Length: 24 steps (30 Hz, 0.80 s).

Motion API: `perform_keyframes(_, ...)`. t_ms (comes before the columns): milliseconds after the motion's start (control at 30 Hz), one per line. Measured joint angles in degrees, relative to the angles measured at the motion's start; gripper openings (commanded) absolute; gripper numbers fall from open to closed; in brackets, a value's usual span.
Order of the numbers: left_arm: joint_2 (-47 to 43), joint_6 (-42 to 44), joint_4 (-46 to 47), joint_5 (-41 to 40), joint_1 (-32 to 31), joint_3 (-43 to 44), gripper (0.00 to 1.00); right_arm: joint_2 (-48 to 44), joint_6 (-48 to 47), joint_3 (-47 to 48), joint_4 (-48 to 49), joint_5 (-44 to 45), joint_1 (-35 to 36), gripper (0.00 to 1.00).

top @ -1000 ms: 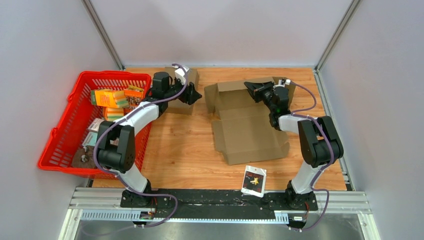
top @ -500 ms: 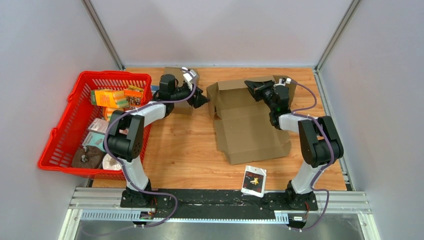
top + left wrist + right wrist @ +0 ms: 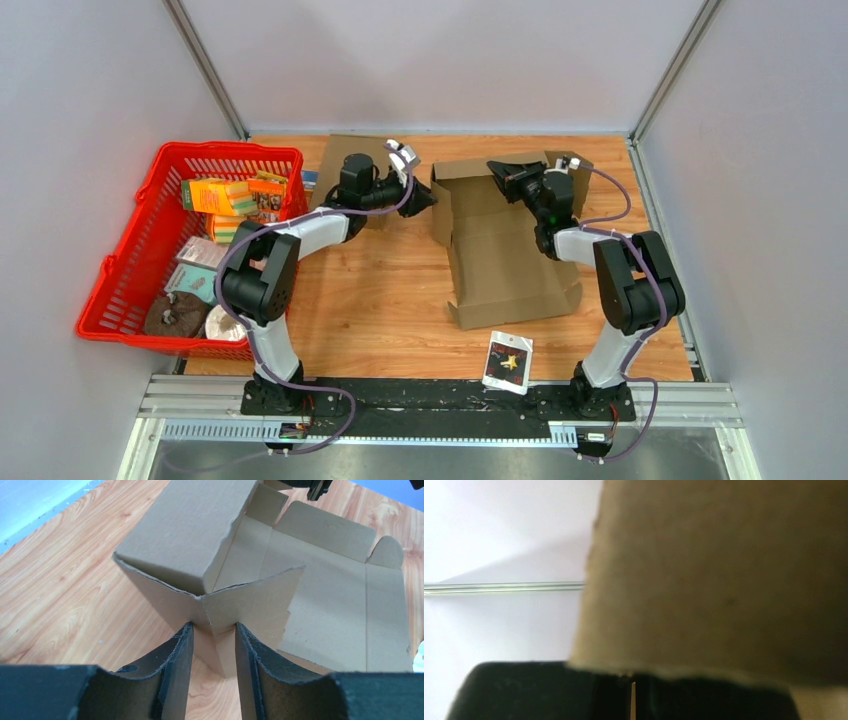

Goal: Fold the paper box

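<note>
The brown paper box (image 3: 505, 260) lies half folded on the wooden table, its left wall raised and its front panel flat. My left gripper (image 3: 425, 198) is at the box's back left corner. In the left wrist view that corner (image 3: 215, 605) sits between my left gripper's (image 3: 212, 627) fingers, and both fingertips (image 3: 186, 630) touch cardboard. My right gripper (image 3: 500, 172) is at the box's back edge, shut on the rear flap. In the right wrist view the flap (image 3: 724, 570) rises straight out of the closed right gripper (image 3: 631, 672) and fills most of the frame.
A red basket (image 3: 230, 148) with several packets stands at the left. A flat cardboard piece (image 3: 340, 150) lies at the back behind the left arm. A small printed packet (image 3: 508, 360) lies near the front edge. Grey walls close in the table.
My left gripper has moved right from the flat cardboard to the box's corner and its jaws have narrowed. The box's left wall now stands up. The right gripper has kept its hold.
</note>
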Motion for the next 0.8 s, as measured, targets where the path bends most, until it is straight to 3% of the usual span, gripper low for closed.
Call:
perform_keyframes(200,-0.1,-1.3,0.9,-4.8,-2.9,0.0,0.48,0.0,0.5,-0.6,1.0,1.4,0.7,0.00)
perform_keyframes(333,-0.6,-1.6,0.9,-10.6,-4.3,-0.1,0.66,0.0,1.2,-1.7,1.9,3.2,0.8,0.00)
perform_keyframes(433,-1.2,-2.2,1.0,-15.1,-5.1,-0.8,0.72,0.0,1.9,-2.1,2.3,3.8,0.8,0.00)
perform_keyframes(633,-1.5,-6.1,0.3,-20.5,-6.1,-0.9,0.70,0.0,2.6,-2.2,2.5,4.6,1.2,0.00)
perform_keyframes(800,-1.5,-8.5,0.7,-31.3,-9.6,-0.7,0.67,-0.1,4.2,-3.0,2.7,6.9,1.4,0.00)
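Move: The left gripper's fingertips are at the crease of the upright corner tab, its middle roughly 2 cm to the right, 1 cm ahead and 2 cm below. From this hand, the folded-over far strip is about 7 cm ahead, 10 cm to the right and 3 cm higher; the second box is some 6 cm ahead, 16 cm left and 8 cm lower. The tab lies about 5 cm back, 8 cm left and 5 cm below the right hand, which already grips the strip. Bring the left gripper about 1.5 cm right into the corner tab, then ease it some 2 cm forward while swinging the fingers about 25 degrees counter-clockwise and opening them wider, so they straddle the crease with the nearer finger against the tab. Keep the right gripper shut on the far strip, sinking about 1 cm with a slight clockwise turn. ##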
